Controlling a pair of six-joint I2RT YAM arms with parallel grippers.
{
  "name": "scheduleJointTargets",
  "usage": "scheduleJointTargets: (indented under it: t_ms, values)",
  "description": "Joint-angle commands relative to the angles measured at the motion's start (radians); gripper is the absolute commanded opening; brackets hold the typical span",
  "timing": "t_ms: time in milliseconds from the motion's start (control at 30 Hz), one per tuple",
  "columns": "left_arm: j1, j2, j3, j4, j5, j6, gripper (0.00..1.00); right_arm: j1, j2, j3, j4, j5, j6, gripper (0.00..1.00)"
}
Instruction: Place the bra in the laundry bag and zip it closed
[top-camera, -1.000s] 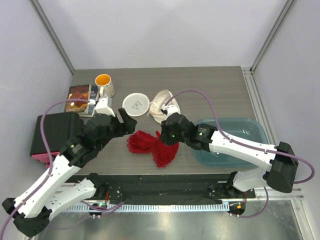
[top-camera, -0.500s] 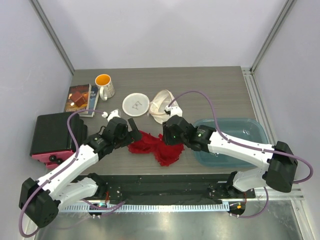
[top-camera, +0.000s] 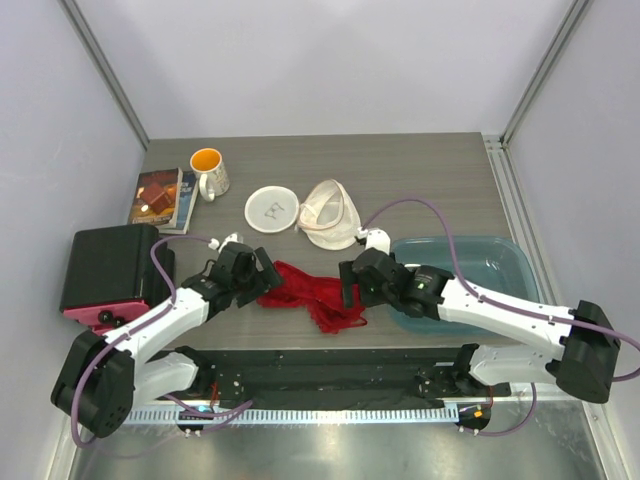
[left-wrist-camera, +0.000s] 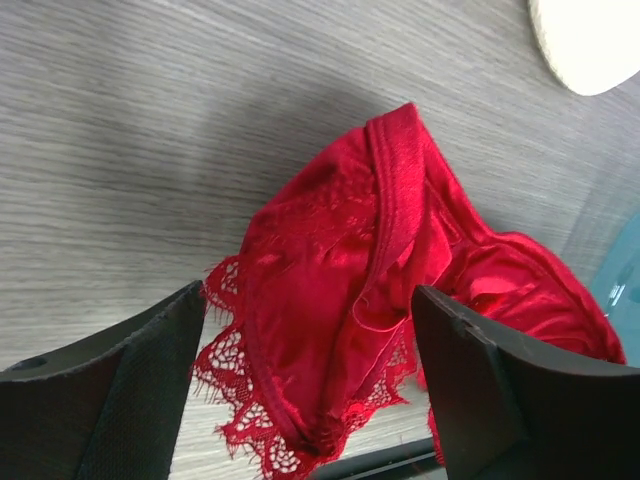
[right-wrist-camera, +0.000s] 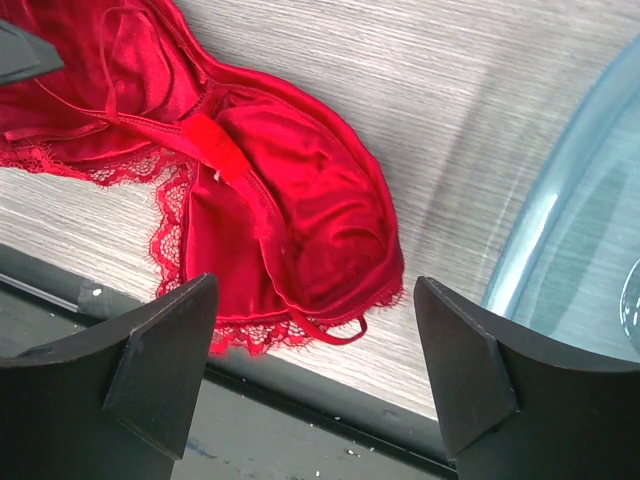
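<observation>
The red lace bra (top-camera: 312, 296) lies spread out on the wooden table near its front edge. In the left wrist view my left gripper (left-wrist-camera: 308, 300) stands open, its fingers on either side of the bra's (left-wrist-camera: 350, 290) left end. My right gripper (right-wrist-camera: 312, 290) is open too, hovering over the right cup of the bra (right-wrist-camera: 290, 200) and holding nothing. In the top view the left gripper (top-camera: 264, 276) and right gripper (top-camera: 347, 287) flank the bra. The laundry bag (top-camera: 331, 213), a white mesh pouch, lies open behind it, its round flat face (top-camera: 272, 208) beside it.
A teal bin (top-camera: 478, 268) sits right of the bra, and its rim (right-wrist-camera: 560, 190) shows in the right wrist view. A white mug (top-camera: 208, 168) and a book (top-camera: 160, 197) stand at the back left. A black box (top-camera: 108, 266) is at the left edge. A dark rail (top-camera: 330, 365) runs along the front.
The right gripper opened and let go of the bra, then drew back toward the front right. The bra dropped from a bunched heap to lie flatter. The left arm came down to its left end.
</observation>
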Motion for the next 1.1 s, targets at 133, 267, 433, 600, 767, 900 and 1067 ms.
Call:
scheduleJointTargets:
  t_ms: [133, 267, 433, 600, 767, 900, 1067]
  values:
    - [0.008, 0.004, 0.009, 0.135, 0.014, 0.020, 0.59, -0.025, -0.011, -0.094, 0.084, -0.033, 0.057, 0.78]
    - [0.013, -0.002, 0.012, 0.141, -0.006, 0.041, 0.51, -0.027, 0.023, -0.117, 0.130, -0.050, 0.058, 0.75]
    - [0.016, 0.016, 0.027, 0.140, 0.000, 0.064, 0.33, -0.031, 0.043, -0.159, 0.215, -0.087, 0.081, 0.72]
    - [0.016, -0.007, 0.044, 0.137, 0.022, 0.110, 0.14, -0.033, 0.064, -0.162, 0.241, -0.064, 0.084, 0.62]
    - [-0.018, -0.006, 0.090, 0.149, 0.066, 0.159, 0.00, -0.033, 0.113, -0.146, 0.301, -0.081, 0.076, 0.49]
    - [-0.099, 0.002, 0.145, 0.125, -0.002, 0.191, 0.00, -0.033, 0.147, -0.130, 0.330, -0.072, 0.069, 0.39]
    - [-0.200, -0.016, 0.197, 0.042, -0.104, 0.201, 0.00, -0.033, 0.162, -0.113, 0.341, -0.041, 0.057, 0.33]
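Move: The bra lies under both hands. Its left cup is some 2 cm right of the left hand and 2 cm below; its right cup is about 3 cm back from the right hand, 1 cm to its left and 8 cm below. The laundry bag is some 17 cm ahead of the right hand and 3 cm left; the white disc is roughly 17 cm straight ahead of the left hand. The blue tray's middle is level with the right hand, 25 cm to its right. The bra's left cup, between the left hand's open fingers, is pinched as they shut while edging about 2 cm forward, then lifted some 5 cm and carried right towards the right hand, the wrist swinging clockwise and tipping up. Meanwhile the right hand sinks 7 cm onto the right cup's outer end, its fingers closing partway around the cloth. ##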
